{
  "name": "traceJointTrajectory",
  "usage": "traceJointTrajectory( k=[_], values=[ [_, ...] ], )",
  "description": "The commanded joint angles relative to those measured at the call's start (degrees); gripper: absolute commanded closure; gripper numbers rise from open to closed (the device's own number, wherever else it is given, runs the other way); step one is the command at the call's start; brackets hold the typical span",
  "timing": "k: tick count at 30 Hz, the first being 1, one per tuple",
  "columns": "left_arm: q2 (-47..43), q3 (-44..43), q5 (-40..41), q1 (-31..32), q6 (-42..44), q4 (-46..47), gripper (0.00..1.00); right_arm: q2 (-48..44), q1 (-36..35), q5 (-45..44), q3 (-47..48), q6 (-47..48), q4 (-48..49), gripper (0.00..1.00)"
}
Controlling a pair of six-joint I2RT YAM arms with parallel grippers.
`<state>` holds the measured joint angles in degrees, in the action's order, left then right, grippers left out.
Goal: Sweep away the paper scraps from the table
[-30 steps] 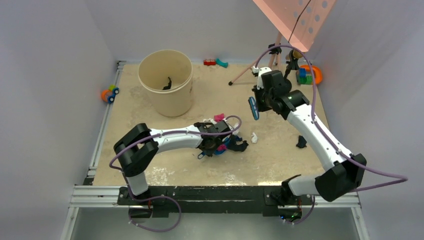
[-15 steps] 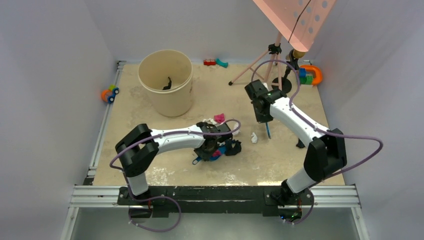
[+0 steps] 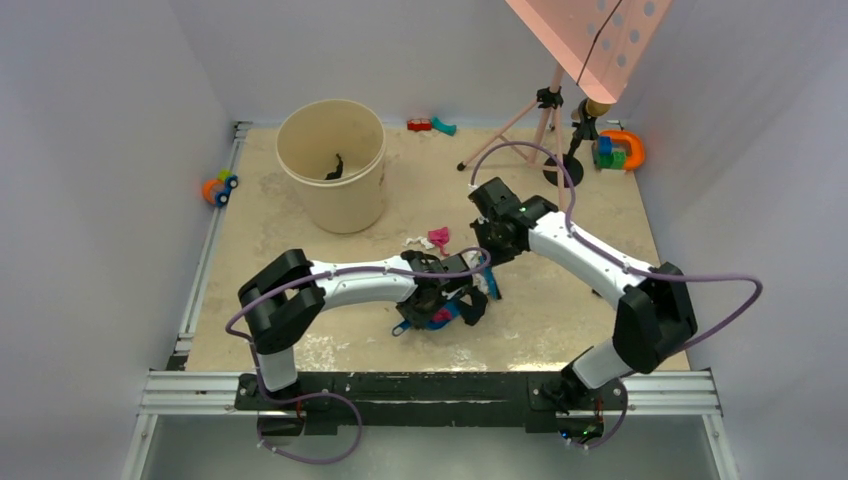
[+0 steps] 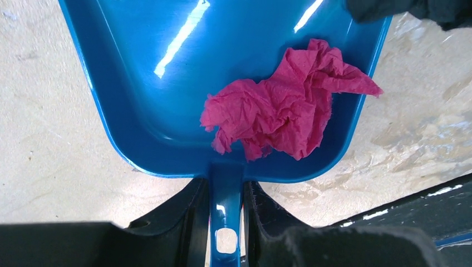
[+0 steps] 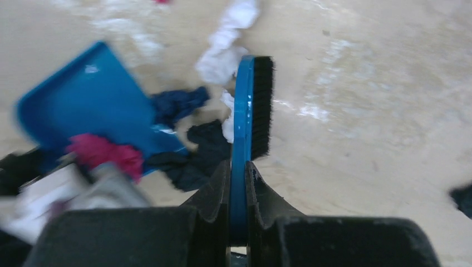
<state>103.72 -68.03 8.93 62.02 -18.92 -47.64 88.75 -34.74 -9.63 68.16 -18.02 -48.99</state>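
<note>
My left gripper (image 4: 225, 186) is shut on the handle of a blue dustpan (image 4: 167, 83) lying on the table (image 4: 44, 139). A crumpled magenta paper scrap (image 4: 284, 105) lies in the pan. My right gripper (image 5: 238, 167) is shut on the blue hand brush (image 5: 250, 105), bristles facing right, just off the pan's mouth. Dark blue (image 5: 178, 103), black (image 5: 200, 153) and white (image 5: 228, 39) scraps lie between brush and dustpan (image 5: 89, 94). In the top view the grippers meet mid-table, left (image 3: 437, 305) and right (image 3: 490, 245). A pink scrap (image 3: 438, 237) lies behind them.
A beige bucket (image 3: 333, 165) with a black scrap inside stands at the back left. An orange toy car (image 3: 218, 187) sits at the left edge, red and teal blocks (image 3: 430, 125) at the back, a tripod (image 3: 545, 120) and coloured toys (image 3: 615, 152) at the back right.
My right arm has swung the brush down and left from the back right to the dustpan's mouth, pushing the white scrap along. The left arm with the dustpan has shifted slightly toward the front.
</note>
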Motion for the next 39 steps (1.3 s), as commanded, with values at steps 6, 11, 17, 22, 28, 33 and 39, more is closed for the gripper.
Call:
traceJointTrajectory(
  k=[6, 11, 17, 22, 28, 33, 39],
  values=[
    [1.13, -1.32, -0.31, 0.21, 0.72, 6.92, 1.0, -9.09, -0.11, 28.86, -2.19, -0.96, 11.34, 1.0],
    [-1.02, 2.3, 1.13, 0.21, -0.59, 10.71, 1.0, -12.99, 2.26, 27.8, -0.12, -0.71, 8.9, 1.0],
    [-5.13, 6.75, 1.65, 0.21, -1.94, 15.07, 1.0, -18.25, 6.34, 24.93, 2.58, -0.93, 6.63, 1.0],
    [-6.99, 6.37, 1.18, 0.21, -2.75, 13.93, 1.0, -22.32, 10.46, 16.06, 2.37, -1.92, 5.71, 1.0],
    [-9.77, 3.73, 6.28, 0.08, -4.18, 8.37, 1.0, -27.51, 12.36, 9.83, -0.89, -3.23, 7.65, 1.0],
    [-12.66, 0.67, 9.6, -0.18, -3.7, 2.78, 1.0, -28.37, 12.49, 7.68, -1.49, -3.21, 7.77, 1.0],
    [-16.18, -5.37, 9.92, -3.13, -2.87, -6.04, 1.0, -28.42, 12.43, 7.4, -2.56, -2.92, 8.52, 1.0]
  ],
)
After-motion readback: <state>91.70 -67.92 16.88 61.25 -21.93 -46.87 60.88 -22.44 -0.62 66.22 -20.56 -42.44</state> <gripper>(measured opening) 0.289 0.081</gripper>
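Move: The right hand holds the brush just right of a white scrap, which lies about 3 cm left and 2 cm back, some 10 cm below. The held dustpan's middle is 9 cm left and 6 cm back of that hand, the black scrap 4 cm left and 6 cm back. From the left hand, on the dustpan handle, the white scrap is about 13 cm right and 7 cm ahead, the black one 11 cm right and 3 cm ahead, both about 2 cm lower. Right hand sweeps the brush 5 cm left, then lifts it 15 cm rightwards; left hand raises the dustpan. ##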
